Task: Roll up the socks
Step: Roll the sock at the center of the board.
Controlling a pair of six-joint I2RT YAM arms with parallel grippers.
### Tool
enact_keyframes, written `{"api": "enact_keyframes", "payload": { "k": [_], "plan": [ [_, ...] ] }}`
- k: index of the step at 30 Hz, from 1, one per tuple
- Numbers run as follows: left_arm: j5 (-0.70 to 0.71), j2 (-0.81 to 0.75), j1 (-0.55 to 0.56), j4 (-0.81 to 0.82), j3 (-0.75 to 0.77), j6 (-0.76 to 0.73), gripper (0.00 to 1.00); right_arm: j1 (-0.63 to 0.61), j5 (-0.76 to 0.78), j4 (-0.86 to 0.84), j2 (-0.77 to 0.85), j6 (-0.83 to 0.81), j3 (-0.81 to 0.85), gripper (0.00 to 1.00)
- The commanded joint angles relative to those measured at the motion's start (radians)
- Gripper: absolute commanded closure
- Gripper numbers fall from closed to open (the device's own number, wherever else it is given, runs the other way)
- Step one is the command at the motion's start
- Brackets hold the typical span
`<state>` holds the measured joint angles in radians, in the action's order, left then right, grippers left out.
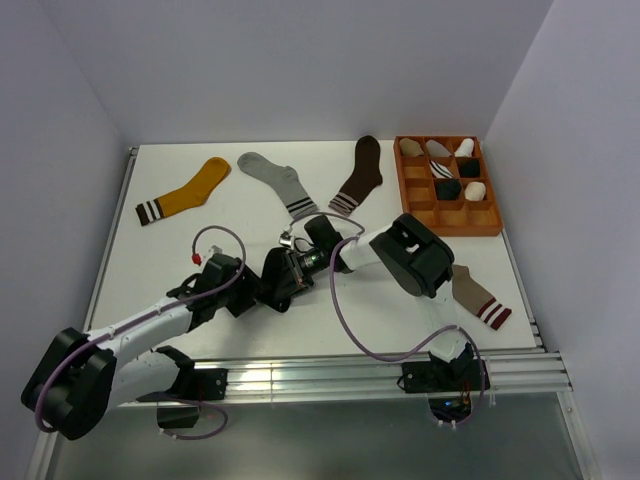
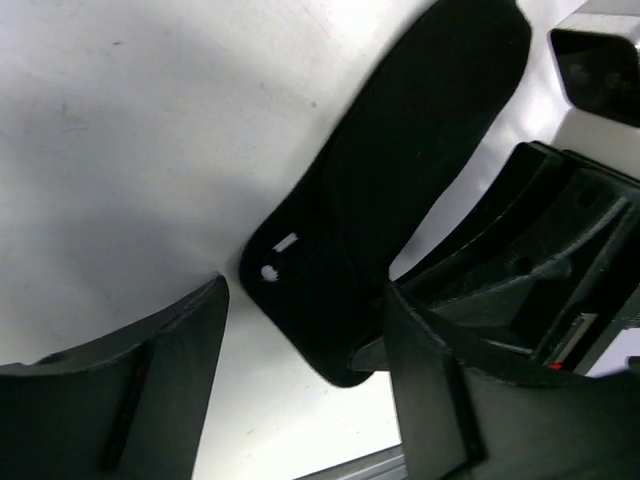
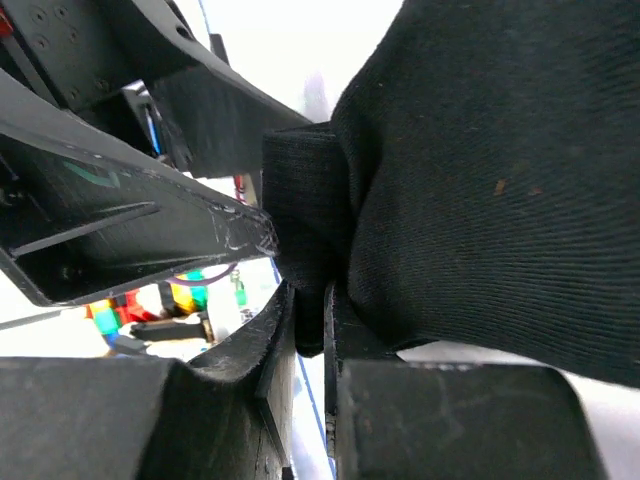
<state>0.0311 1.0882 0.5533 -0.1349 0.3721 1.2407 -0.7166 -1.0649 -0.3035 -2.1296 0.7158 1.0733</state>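
Note:
A plain black sock (image 2: 420, 130) lies flat on the white table, its end reaching between the fingers of my left gripper (image 2: 305, 305). That gripper is open and straddles the sock's end without gripping it. My right gripper (image 3: 310, 305) is shut on a bunched fold of the same black sock (image 3: 480, 180). In the top view the two grippers meet at mid-table, left (image 1: 262, 290) and right (image 1: 296, 268), and they partly hide the black sock there. A taupe sock (image 1: 478, 297) with a maroon-and-white cuff lies flat at the right, partly under the right arm.
At the back lie a mustard sock (image 1: 188, 193), a light grey sock (image 1: 278, 180) and a dark brown sock (image 1: 360, 175). An orange compartment tray (image 1: 447, 228) with rolled socks stands at the back right. A metal rail (image 1: 380, 372) edges the near side.

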Motion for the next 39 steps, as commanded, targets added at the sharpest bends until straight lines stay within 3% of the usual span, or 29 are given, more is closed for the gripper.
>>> {"api": "enact_keyframes", "payload": {
  "k": [1,3,6,10,14,16,17,20,23,27,30,39],
  "plan": [
    [0.021,0.029,0.01,0.049,-0.024,0.052,0.33,0.012,-0.007,-0.074,-0.018,0.073,-0.006,1.0],
    [0.033,0.038,0.011,0.032,-0.029,0.062,0.36,0.017,-0.009,-0.077,-0.026,0.082,-0.006,1.0],
    [0.058,0.047,0.011,0.011,-0.029,0.075,0.48,0.017,0.013,-0.033,-0.02,0.05,0.002,1.0],
    [0.082,0.081,0.011,-0.037,-0.006,0.074,0.7,0.016,0.083,0.073,0.045,-0.044,0.005,0.98],
    [0.064,0.136,0.008,-0.048,0.022,0.045,0.85,0.013,0.181,0.185,0.114,-0.146,0.002,0.91],
    [0.053,0.171,0.005,-0.052,0.042,0.019,0.89,0.003,0.219,0.211,0.146,-0.179,-0.007,0.79],
    [0.041,0.182,0.004,-0.058,0.048,0.011,0.89,-0.001,0.274,0.23,0.192,-0.217,-0.013,0.7],
    [0.024,0.216,0.002,-0.077,0.068,-0.021,0.91,-0.035,0.394,0.262,0.304,-0.32,-0.047,0.57],
    [0.006,0.242,-0.006,-0.094,0.091,-0.063,0.91,-0.104,0.639,0.268,0.414,-0.43,-0.099,0.5],
    [-0.014,0.275,-0.012,-0.115,0.126,-0.122,0.91,-0.225,1.018,0.219,0.511,-0.553,-0.182,0.47],
    [-0.022,0.309,-0.016,-0.127,0.162,-0.161,0.91,-0.32,1.178,0.184,0.525,-0.621,-0.194,0.46],
    [-0.042,0.354,-0.024,-0.152,0.225,-0.228,0.91,-0.49,1.385,0.168,0.436,-0.751,-0.127,0.45]
  ]
}}
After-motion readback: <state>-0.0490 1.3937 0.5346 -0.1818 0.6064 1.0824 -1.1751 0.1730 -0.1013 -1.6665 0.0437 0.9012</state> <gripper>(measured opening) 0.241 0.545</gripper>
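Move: The black sock's rolled end lies almost between the left hand's open fingertips, about 1 cm ahead, 3 cm to the right and 2 cm below. The right fingers already pinch its other side, so from that hand its middle is about 4 cm left, 1 cm ahead and 1 cm below. The grey sock lies some 33 cm ahead and 3 cm right of the left hand, the brown sock about 36 cm ahead and 20 cm right of the right hand, both 3 cm lower. The black sock's rolled end is pinched by the left fingers as they sink slightly and shut on it, then drawn some 3.5 cm forward and to the right in that grip. Once it is held, the right fingers open and let go, rise about 4 cm with a slight forward-right swing, then ease back and partly down, the wrist turning some 75 degrees so they point forward-left and more steeply down. ##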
